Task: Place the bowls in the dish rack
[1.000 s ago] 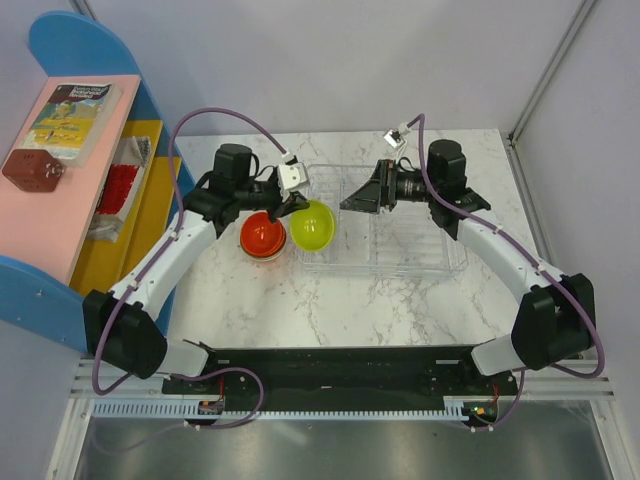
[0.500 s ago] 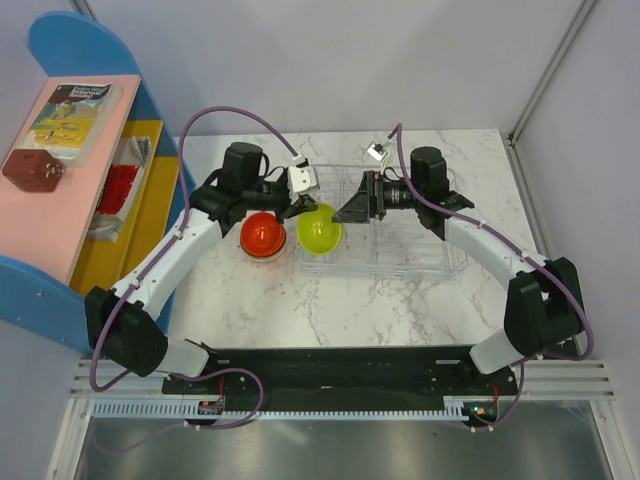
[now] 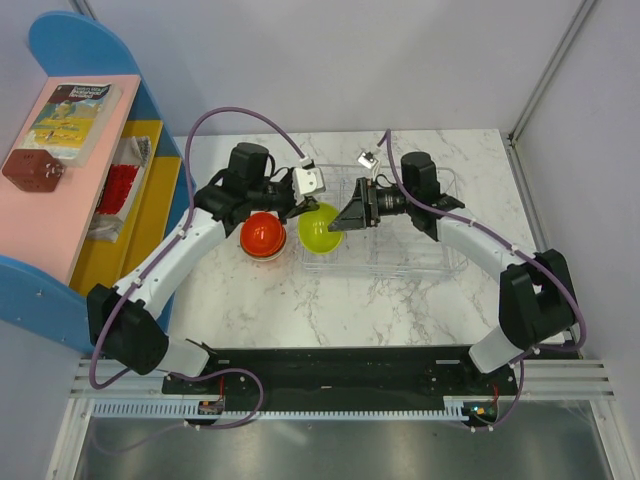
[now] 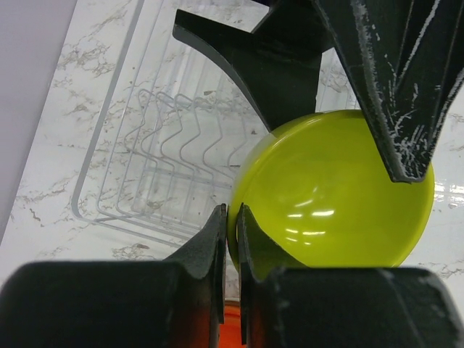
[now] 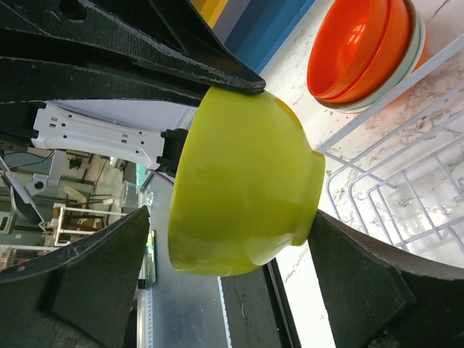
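My left gripper (image 4: pixel 232 217) is shut on the rim of the lime green bowl (image 3: pixel 320 228), holding it open side up in the air over the left end of the clear dish rack (image 3: pixel 440 255). From the right, my right gripper (image 3: pixel 340 215) stands open astride that bowl (image 5: pixel 246 188). One of its fingers is by the bowl's foot; the other is a gap away from the rim side. A stack of orange bowls (image 3: pixel 263 235) rests on the table just left of the rack, with a pale mint bowl (image 5: pixel 415 51) at its bottom. The rack's wire ribs (image 4: pixel 167 145) hold nothing.
A blue, pink and yellow shelf (image 3: pixel 70 170) with a book and small items stands along the table's left edge. Grey walls close off the back and the right. Both arms' cables loop above the rack.
My left gripper has held the lime bowl almost still over the rack's left end. My right gripper has moved left until its fingers straddle the bowl, and its jaws have narrowed slightly.
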Controlling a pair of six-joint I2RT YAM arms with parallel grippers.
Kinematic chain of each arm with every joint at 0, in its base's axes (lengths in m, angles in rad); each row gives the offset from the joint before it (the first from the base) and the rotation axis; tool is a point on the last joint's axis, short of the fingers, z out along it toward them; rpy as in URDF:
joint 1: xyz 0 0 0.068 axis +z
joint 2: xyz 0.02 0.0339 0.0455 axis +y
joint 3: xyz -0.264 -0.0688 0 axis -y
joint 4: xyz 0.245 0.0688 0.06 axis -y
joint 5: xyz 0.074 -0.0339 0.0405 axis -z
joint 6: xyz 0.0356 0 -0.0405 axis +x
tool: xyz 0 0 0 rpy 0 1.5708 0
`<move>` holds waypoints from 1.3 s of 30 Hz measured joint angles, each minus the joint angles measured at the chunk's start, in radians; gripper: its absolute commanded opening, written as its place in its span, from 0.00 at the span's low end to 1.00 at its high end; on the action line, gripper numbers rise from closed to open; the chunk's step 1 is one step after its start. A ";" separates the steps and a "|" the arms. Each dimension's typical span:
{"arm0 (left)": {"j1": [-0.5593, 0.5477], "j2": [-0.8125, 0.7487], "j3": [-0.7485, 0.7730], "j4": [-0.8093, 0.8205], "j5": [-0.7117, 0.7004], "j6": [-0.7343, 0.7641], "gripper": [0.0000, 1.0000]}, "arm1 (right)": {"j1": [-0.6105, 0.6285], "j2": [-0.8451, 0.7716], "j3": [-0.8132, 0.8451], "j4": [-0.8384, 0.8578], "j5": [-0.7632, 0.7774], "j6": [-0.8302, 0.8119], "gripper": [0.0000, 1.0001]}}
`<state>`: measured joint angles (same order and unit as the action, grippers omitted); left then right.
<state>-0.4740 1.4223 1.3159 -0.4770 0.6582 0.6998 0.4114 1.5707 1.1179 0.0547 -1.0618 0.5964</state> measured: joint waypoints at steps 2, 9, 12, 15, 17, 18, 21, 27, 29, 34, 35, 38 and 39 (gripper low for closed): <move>-0.004 0.005 0.000 0.000 -0.007 0.001 0.02 | 0.008 0.010 -0.003 0.020 -0.016 0.029 0.94; -0.006 0.006 0.000 -0.003 -0.014 0.001 0.02 | 0.013 0.033 -0.010 0.056 -0.051 0.079 0.88; -0.006 0.006 0.002 -0.003 -0.014 0.001 0.02 | 0.012 0.033 -0.016 0.070 -0.059 0.090 0.88; -0.006 0.006 0.002 -0.004 -0.015 0.001 0.02 | 0.012 0.033 -0.025 0.091 -0.063 0.100 0.88; -0.006 0.006 0.002 -0.005 -0.015 0.002 0.02 | 0.012 0.033 -0.031 0.105 -0.064 0.109 0.87; -0.006 0.006 0.002 -0.006 -0.015 0.002 0.02 | 0.012 0.033 -0.034 0.112 -0.064 0.115 0.87; -0.006 0.006 0.002 -0.006 -0.017 0.002 0.02 | 0.012 0.033 -0.045 0.137 -0.064 0.126 0.85; -0.009 0.006 0.002 -0.006 -0.021 0.002 0.02 | 0.012 0.033 -0.060 0.163 -0.058 0.142 0.60; -0.009 0.006 0.002 -0.006 -0.022 0.003 0.02 | 0.012 0.033 -0.063 0.167 -0.056 0.145 0.44; -0.009 0.006 0.002 -0.005 -0.024 0.005 0.02 | 0.012 0.033 -0.064 0.176 -0.051 0.153 0.00; -0.009 0.006 0.002 -0.005 -0.026 0.005 0.02 | 0.012 0.033 -0.064 0.177 -0.050 0.153 0.00; -0.008 0.006 0.002 -0.003 -0.028 0.005 0.02 | 0.012 0.033 -0.064 0.178 -0.047 0.153 0.00; -0.008 0.006 0.002 -0.003 -0.028 0.006 0.13 | 0.012 0.033 -0.064 0.178 -0.047 0.153 0.00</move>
<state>-0.4824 1.4288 1.3174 -0.4805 0.6300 0.7055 0.4232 1.6039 1.0538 0.2329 -1.1088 0.7490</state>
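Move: The green bowl, already pinched by the left hand at its rim, hangs mouth sideways. Its middle lies about 4 cm left of the right hand's wide-open fingers and 1 cm back, about level; from the left hand it is roughly 5 cm back, 2 cm right and 2 cm lower. From the right hand, the orange bowls stand some 19 cm left, 1 cm ahead and 16 cm below; the dish rack's middle is about 12 cm right, 4 cm ahead and 17 cm below. Easing back about 1 cm, with a slight drift left and down and a tilt of some 5 degrees, the right hand settles around the green bowl and slowly closes its fingers about a fifth of their range, until they take hold across it, one at the mouth side, the other at the foot side. The left hand stays in place and keeps its pinch on the rim. ##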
